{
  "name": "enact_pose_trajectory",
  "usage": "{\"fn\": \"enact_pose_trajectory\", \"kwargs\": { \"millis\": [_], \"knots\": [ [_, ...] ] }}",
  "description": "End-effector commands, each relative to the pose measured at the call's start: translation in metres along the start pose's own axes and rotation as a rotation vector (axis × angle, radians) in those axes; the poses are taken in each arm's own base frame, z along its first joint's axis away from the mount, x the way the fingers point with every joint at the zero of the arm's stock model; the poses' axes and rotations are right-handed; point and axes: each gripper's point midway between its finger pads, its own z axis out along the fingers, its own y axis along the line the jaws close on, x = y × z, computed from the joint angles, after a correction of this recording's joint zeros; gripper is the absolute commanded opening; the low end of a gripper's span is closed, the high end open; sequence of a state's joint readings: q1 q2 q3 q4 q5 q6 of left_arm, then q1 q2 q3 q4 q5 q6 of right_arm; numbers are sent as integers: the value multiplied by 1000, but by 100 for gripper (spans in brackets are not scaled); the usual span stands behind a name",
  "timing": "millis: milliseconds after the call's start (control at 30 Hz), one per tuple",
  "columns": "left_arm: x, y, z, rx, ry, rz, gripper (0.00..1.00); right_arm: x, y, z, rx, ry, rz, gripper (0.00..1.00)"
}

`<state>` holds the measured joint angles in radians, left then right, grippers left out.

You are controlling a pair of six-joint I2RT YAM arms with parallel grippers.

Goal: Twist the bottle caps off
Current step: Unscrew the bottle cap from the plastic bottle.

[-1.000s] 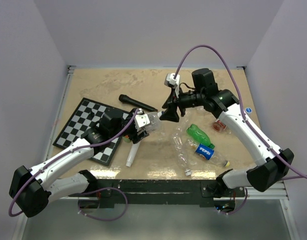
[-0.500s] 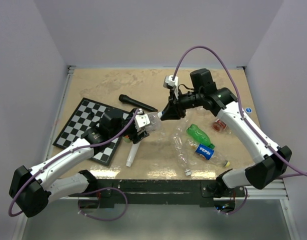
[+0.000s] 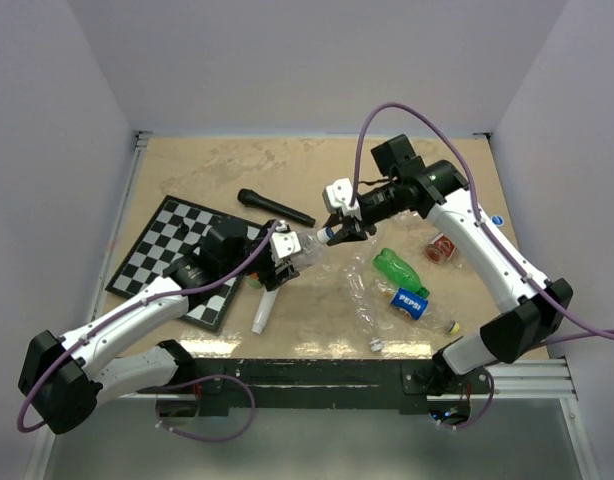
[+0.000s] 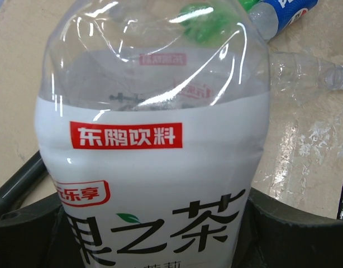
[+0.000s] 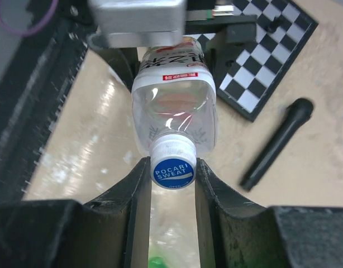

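Note:
My left gripper (image 3: 283, 250) is shut on a clear bottle (image 3: 301, 246) with a white label, held well above the table. In the left wrist view the bottle (image 4: 155, 145) fills the frame between the dark fingers (image 4: 297, 234). Its bottle cap (image 5: 172, 163), white with a blue top, sits between the fingers of my right gripper (image 5: 172, 170), which is shut on it. In the top view the right gripper (image 3: 337, 234) meets the bottle's neck from the right. A small blue cap (image 3: 496, 221) lies loose at the far right.
A green bottle (image 3: 399, 270), a Pepsi bottle (image 3: 415, 304) and a crushed clear bottle (image 3: 362, 305) with a white cap (image 3: 376, 346) lie to the front right. A chessboard (image 3: 157, 250), a black microphone (image 3: 275, 207) and a white microphone (image 3: 261, 312) lie to the left.
My right gripper has stayed at the bottle's neck, turned at the wrist, and shut on the cap. The left arm and bottle have stayed still.

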<state>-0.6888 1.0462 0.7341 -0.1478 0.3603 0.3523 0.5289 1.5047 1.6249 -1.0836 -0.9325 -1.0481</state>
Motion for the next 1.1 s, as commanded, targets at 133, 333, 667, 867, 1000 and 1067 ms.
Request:
{"fn": "enact_pose_trajectory", "kwargs": {
  "millis": [133, 333, 667, 867, 1000, 1067],
  "knots": [
    [-14, 7, -1, -24, -56, 13, 0, -16, 11, -13, -17, -3, -470, 0],
    [-14, 6, 1, -17, -54, 11, 0, -15, 20, -9, -7, -51, -376, 5],
    [-13, 7, 0, -24, -51, 12, 0, -26, 17, -19, 69, -90, -190, 57],
    [-14, 10, 0, -36, -49, 12, 0, -26, 27, -31, 80, -90, -123, 73],
    [-10, 13, 1, -55, -36, 3, 0, -19, 33, -37, 88, -77, -60, 75],
    [-10, 13, 1, -57, -35, 2, 0, -16, 35, -43, 110, -73, -30, 75]
  ]
}}
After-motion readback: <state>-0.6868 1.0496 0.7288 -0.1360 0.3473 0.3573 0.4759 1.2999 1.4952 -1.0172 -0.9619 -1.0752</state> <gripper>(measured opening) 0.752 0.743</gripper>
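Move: The blue-topped bottle cap is already between the right fingers, practically at the hand point. Seen from that hand, on the table about 25 cm below, the black microphone lies some 16 cm ahead and 13 cm left, the white microphone about 15 cm left and 2 cm back, and the green bottle roughly 18 cm right and 3 cm ahead. From the left hand, gripping the bottle, the cap is about 9 cm right, 4 cm ahead and 8 cm above. Still pinching the cap, the right fingers twist it some 20 degrees more counter-clockwise, as seen looking along the fingers at the cap, while the left hand keeps its grip on the bottle nearly in place. The right fingers then open wide and let go, the hand easing right, up and slightly back, about 4 cm in all, while its wrist rolls partly back. ##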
